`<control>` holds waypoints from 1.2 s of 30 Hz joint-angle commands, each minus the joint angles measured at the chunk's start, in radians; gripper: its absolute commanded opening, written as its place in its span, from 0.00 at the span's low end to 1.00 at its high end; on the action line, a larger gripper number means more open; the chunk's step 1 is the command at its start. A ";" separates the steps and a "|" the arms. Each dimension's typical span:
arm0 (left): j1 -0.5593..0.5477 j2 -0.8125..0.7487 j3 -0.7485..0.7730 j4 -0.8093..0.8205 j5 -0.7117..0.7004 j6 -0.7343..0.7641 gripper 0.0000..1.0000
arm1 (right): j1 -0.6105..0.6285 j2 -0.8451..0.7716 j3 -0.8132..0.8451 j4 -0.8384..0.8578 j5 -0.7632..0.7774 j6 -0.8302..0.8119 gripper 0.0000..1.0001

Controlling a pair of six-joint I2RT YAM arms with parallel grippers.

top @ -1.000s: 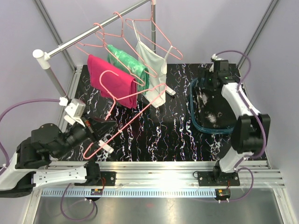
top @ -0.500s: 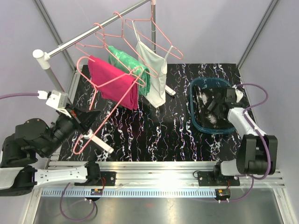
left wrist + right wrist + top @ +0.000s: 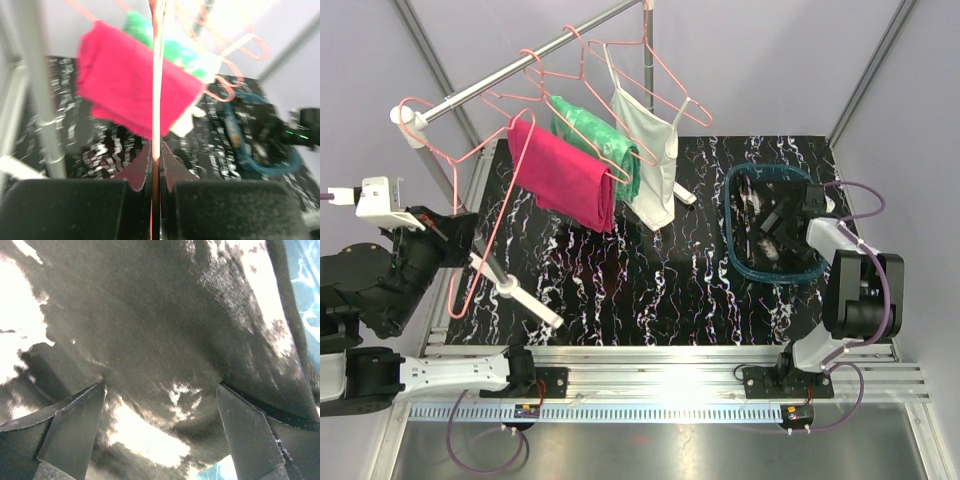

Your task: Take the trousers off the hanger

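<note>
My left gripper (image 3: 458, 236) (image 3: 156, 148) is shut on the wire of an empty pink hanger (image 3: 496, 214) (image 3: 158, 75), held at the table's left side near the rail's end. The magenta trousers (image 3: 565, 176) (image 3: 131, 85) and the green and white trousers (image 3: 596, 134) hang folded over pink hangers on the rail (image 3: 520, 64). The black speckled trousers (image 3: 772, 250) (image 3: 165, 315) lie in the blue basket (image 3: 736, 256). My right gripper (image 3: 782, 222) (image 3: 161, 386) is open inside the basket, its fingers spread over that cloth.
A white tank top (image 3: 650, 150) hangs to the right of the green trousers. The rail's upright pole and its white foot (image 3: 516, 296) stand just in front of my left arm. No empty pink hangers hang on the rail.
My left arm has swung the empty hanger left and back, away from the hanging clothes. My right gripper came from the basket's far rim into the basket, over the black trousers.
</note>
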 commanded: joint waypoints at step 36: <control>0.298 0.355 0.126 -0.341 -0.217 -0.014 0.00 | 0.016 -0.528 0.286 -0.260 -0.232 -0.171 0.99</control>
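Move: The left hand holds the empty hanger; the near stretch of rail its hook is bound for lies about 12 cm ahead, roughly in line sideways, and 15 cm up. The near post stands some 8 cm ahead and 8 cm to the left; the pink cloth hangs about 19 cm ahead, 7 cm right and 6 cm lower. For the right hand, the trousers lie in the blue bin just under its open fingers, 1 cm ahead, 3 cm left. Forward about 6 cm and slightly down, the left hand carries the hanger to the rail, swinging right, then back left, while turning counter-clockwise and rolling its left side up, some 30 degrees in all; the fingers stay shut on the hanger. Meanwhile the right hand rises about 25 cm out of the bin, easing a little back and left, its still-open fingers tipping up to point farther forward. ##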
